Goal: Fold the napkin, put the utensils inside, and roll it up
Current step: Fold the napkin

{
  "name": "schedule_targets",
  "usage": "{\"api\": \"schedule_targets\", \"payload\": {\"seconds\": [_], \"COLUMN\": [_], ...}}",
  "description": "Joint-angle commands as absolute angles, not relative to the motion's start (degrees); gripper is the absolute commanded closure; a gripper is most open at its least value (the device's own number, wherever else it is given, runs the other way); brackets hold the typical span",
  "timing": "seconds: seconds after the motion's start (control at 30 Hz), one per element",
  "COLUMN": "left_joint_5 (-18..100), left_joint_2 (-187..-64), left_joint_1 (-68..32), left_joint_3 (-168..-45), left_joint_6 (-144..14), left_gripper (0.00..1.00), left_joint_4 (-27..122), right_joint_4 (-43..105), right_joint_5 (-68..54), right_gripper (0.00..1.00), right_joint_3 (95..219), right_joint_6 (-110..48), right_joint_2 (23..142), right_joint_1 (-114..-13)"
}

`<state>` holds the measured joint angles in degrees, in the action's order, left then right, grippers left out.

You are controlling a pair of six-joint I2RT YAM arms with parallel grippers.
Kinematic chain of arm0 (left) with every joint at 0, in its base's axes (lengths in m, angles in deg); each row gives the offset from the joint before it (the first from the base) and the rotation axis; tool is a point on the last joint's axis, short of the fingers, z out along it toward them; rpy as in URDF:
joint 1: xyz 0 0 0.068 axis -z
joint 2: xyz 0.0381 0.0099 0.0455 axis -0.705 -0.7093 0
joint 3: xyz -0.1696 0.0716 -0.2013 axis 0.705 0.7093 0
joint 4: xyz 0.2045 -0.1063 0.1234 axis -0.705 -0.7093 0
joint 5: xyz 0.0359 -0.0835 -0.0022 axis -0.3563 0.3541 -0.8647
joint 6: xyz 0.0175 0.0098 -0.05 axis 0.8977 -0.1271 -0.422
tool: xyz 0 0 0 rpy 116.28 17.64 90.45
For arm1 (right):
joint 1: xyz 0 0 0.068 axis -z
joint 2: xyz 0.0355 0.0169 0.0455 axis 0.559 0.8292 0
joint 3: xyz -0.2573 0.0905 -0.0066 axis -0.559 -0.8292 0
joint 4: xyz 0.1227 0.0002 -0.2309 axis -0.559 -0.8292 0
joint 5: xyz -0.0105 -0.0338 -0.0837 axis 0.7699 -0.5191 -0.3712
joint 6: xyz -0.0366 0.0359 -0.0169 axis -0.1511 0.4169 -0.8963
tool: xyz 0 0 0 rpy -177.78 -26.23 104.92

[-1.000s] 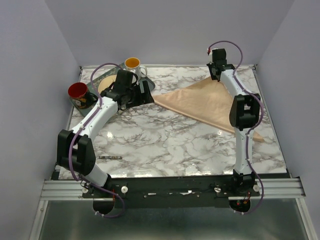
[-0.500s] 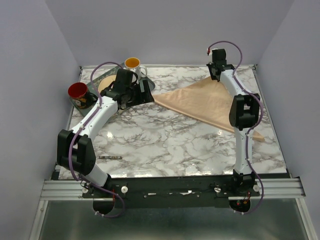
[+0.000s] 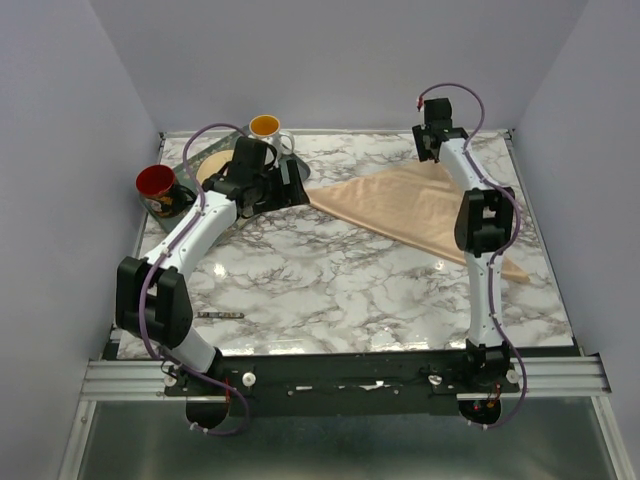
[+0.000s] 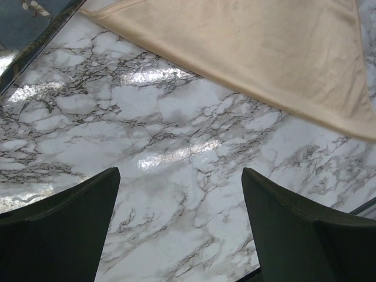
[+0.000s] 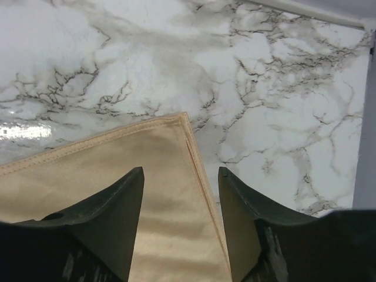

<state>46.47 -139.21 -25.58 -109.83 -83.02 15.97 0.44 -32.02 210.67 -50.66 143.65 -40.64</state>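
The peach-tan napkin (image 3: 420, 205) lies folded into a triangle across the back right of the marble table (image 3: 330, 290). My right gripper (image 3: 432, 155) hovers open over its far corner. In the right wrist view that corner (image 5: 170, 147) lies flat on the marble under the spread gripper (image 5: 181, 170), nothing pinched. My left gripper (image 3: 285, 190) is open just left of the napkin's left tip. The left wrist view has bare marble between its gripper (image 4: 180, 170) fingers and the napkin (image 4: 247, 47) beyond. One thin dark utensil (image 3: 222, 315) lies near the front left.
A round cream plate (image 3: 212, 165) sits at the back left, partly under the left arm. A red mug (image 3: 157, 183) stands at the left edge and an orange mug (image 3: 265, 127) at the back. Walls enclose the table on three sides.
My right gripper has gone from shut to open and let go of the napkin's far corner, which now lies flat. The left arm has not moved.
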Motion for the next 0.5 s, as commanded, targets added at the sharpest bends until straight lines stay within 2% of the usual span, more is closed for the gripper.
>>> {"api": "schedule_targets", "payload": {"seconds": [0.0,0.2,0.23,0.3,0.37,0.47], "left_joint_5": [47.46,46.31,46.14,44.47,44.21,42.36], "left_joint_2": [-140.84,-147.86,-150.22,-152.86,-157.00,-163.32], "left_joint_1": [-24.44,-21.80,-21.62,-21.01,-20.83,-20.39], "left_joint_3": [-112.92,-118.27,-120.72,-123.19,-126.97,-132.42], "left_joint_6": [-82.68,-83.65,-84.00,-84.44,-85.31,-85.93], "left_gripper": [0.06,0.08,0.15,0.17,0.24,0.34], "left_joint_4": [15.18,14.92,15.27,15.71,17.11,18.43], "right_joint_4": [-3.27,-12.06,-12.85,-13.38,-12.69,-7.87], "right_joint_5": [-36.06,-31.58,-30.44,-30.25,-28.77,-23.33], "right_gripper": [0.36,0.36,0.36,0.38,0.39,0.48], "right_joint_3": [215.82,210.92,205.16,197.58,185.14,168.79], "right_joint_6": [-48.73,-35.83,-33.54,-26.88,-22.81,-17.44], "right_joint_2": [141.81,132.08,130.13,125.04,116.96,106.41], "right_joint_1": [-40.32,-40.32,-40.32,-40.32,-40.23,-40.23]}}
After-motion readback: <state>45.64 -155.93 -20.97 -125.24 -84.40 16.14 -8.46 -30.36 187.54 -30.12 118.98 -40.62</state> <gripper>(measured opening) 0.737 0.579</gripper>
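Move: The napkin lies folded into a triangle. Its left corner is about 17 cm ahead of the left hand, 3 cm to its left and 15 cm below; from there the tray's middle sits some 20 cm farther left and the mug 10 cm out and 8 cm left. The right hand is just short of the far corner, 4 cm ahead and 5 cm below; the right corner lies roughly 32 cm back and 17 cm right. The laid-down napkin's far corner is left behind as the already open right hand first rises, then sweeps back over the cloth, about 11 cm back and 6 cm up, turning clockwise and rolling left side up, fingers still half open. The left hand reaches some 5 cm forward and as far right towards the folded edge's left part, sinking slightly at the end while its fingers start to close. ##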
